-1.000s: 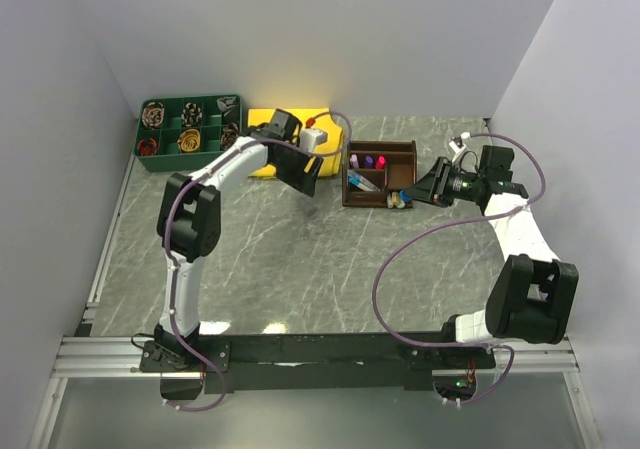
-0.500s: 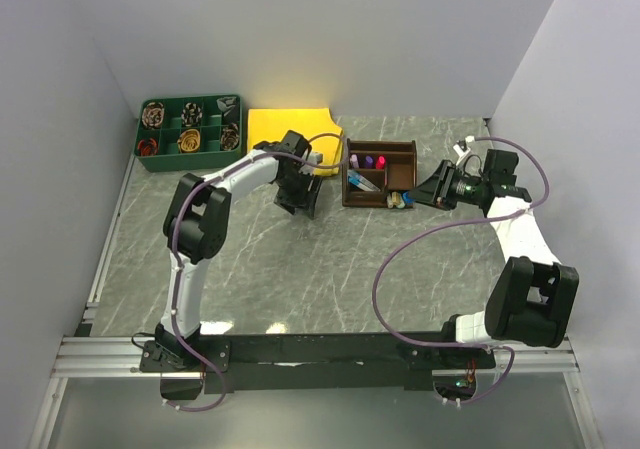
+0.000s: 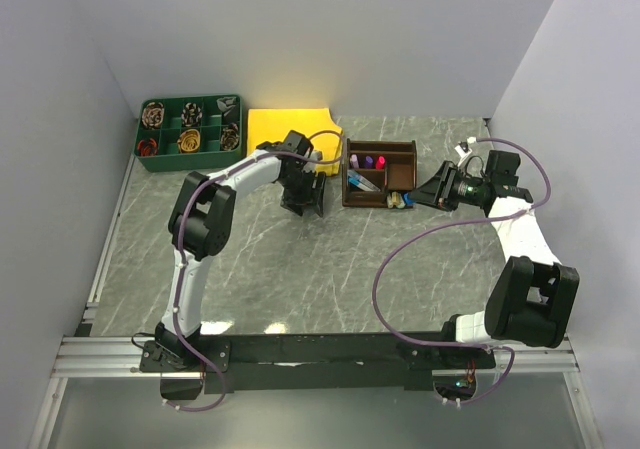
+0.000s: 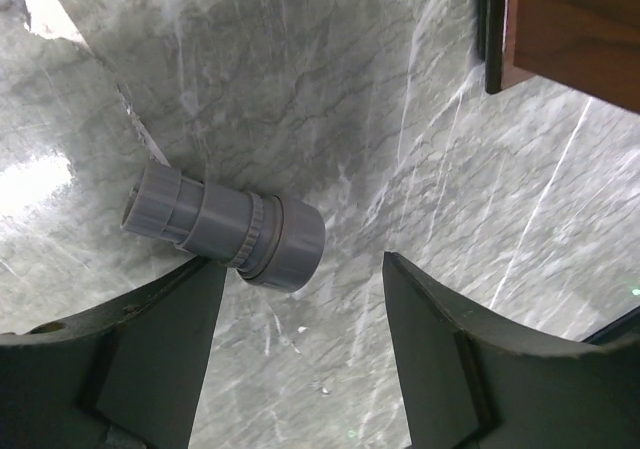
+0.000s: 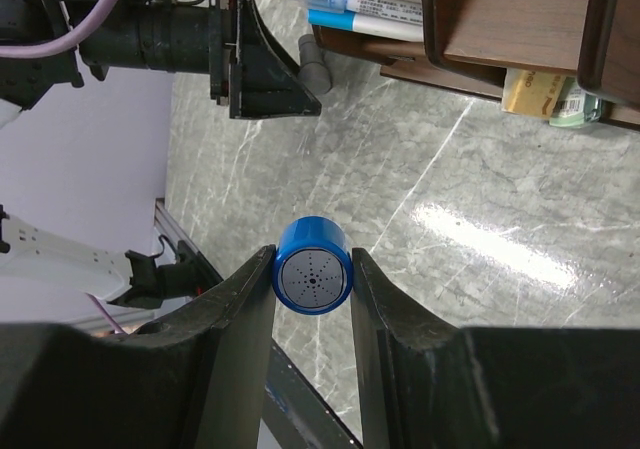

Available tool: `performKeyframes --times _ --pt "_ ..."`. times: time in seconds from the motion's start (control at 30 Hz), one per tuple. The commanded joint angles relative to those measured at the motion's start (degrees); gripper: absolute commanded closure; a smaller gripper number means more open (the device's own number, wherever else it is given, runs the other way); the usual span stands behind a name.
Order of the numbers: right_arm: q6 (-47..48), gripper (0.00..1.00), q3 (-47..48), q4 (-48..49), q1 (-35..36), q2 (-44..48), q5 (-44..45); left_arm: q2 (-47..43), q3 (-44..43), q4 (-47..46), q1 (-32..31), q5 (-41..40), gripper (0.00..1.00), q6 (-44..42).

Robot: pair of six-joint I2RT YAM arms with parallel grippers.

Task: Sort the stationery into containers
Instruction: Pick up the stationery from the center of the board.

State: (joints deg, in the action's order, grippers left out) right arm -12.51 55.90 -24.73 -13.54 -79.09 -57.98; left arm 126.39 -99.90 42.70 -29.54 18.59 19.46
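Note:
The dark brown wooden organiser (image 3: 380,174) stands mid-table with several capped markers (image 3: 366,161) in its compartments. My right gripper (image 3: 428,194) hovers just right of it, shut on a blue-capped marker (image 5: 312,279) that I see end-on between the fingers (image 5: 240,309). Tan and green eraser blocks (image 5: 545,97) and more markers (image 5: 365,4) lie in the organiser's near compartments. My left gripper (image 3: 303,197) is low over the table, left of the organiser, and open. A short grey marker piece (image 4: 225,227) lies on the marble, one end by the left fingertip (image 4: 190,309), not clamped.
A green divided tray (image 3: 190,132) holding coiled round items sits at the back left. A flat yellow cloth (image 3: 285,129) lies beside it. White walls close in the left, back and right sides. The organiser's corner (image 4: 560,29) is near my left gripper.
My left gripper came down from over the yellow cloth to the table left of the organiser. The right gripper kept hold of the blue-capped marker and barely shifted.

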Motion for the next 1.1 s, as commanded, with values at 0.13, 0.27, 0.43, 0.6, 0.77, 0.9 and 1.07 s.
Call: performKeyframes --times 0.13,0.27,0.43,0.6,0.77,0.9,1.07 --pt "0.6 1.00 0.8 0.9 -0.6 0.3 -0.9 2.5 -1.4 -1.3 0.6 -2.1 0.30 7.4" --pt "1.1 1.00 1.1 0.4 -0.7 -0.2 -1.1 4.0 -2.5 -1.6 0.6 -4.7 0.31 9.2" --pt "1.4 1.00 1.3 -0.1 -0.7 -0.5 -1.1 5.0 -3.2 -1.7 0.5 -7.4 0.36 9.7" --pt "0.6 1.00 0.9 0.8 -0.7 -0.3 -1.3 4.8 -1.5 -1.5 0.4 -10.0 0.43 9.6" --pt "1.1 1.00 0.6 0.5 -0.9 0.4 -1.4 5.0 -0.7 -1.0 0.5 -11.3 0.50 8.2" --pt "1.2 1.00 -0.4 0.3 -1.3 1.3 -1.8 2.7 1.3 -0.2 1.5 -12.7 0.50 5.9" --pt "0.6 1.00 -1.6 1.2 -1.5 2.1 -2.1 0.5 5.7 0.1 5.2 -15.7 0.48 3.4"
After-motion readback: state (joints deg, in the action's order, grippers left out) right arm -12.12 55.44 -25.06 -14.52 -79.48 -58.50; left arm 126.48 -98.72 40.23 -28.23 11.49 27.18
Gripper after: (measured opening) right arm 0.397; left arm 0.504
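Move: The gray tube, the stationery piece to be picked up, lies just beyond the open left fingers, about 3 cm ahead, 3 cm to the left and some 1 cm lower. From the left hand, the wooden organizer's middle is about 17 cm to the right and 7 cm ahead, the yellow cloth's some 15 cm ahead and 4 cm left. From the right hand, the tube is roughly 25 cm left, 7 cm ahead and 16 cm down. The left fingers close from either side and pinch the tube by its thick end, the end towards the organizer. To get there the hand eases about 2 cm forward over the board and sinks 1 cm, turning some 10 degrees counter-clockwise; then, still low, it sets off to the left, ending nearly 2 cm that way. ##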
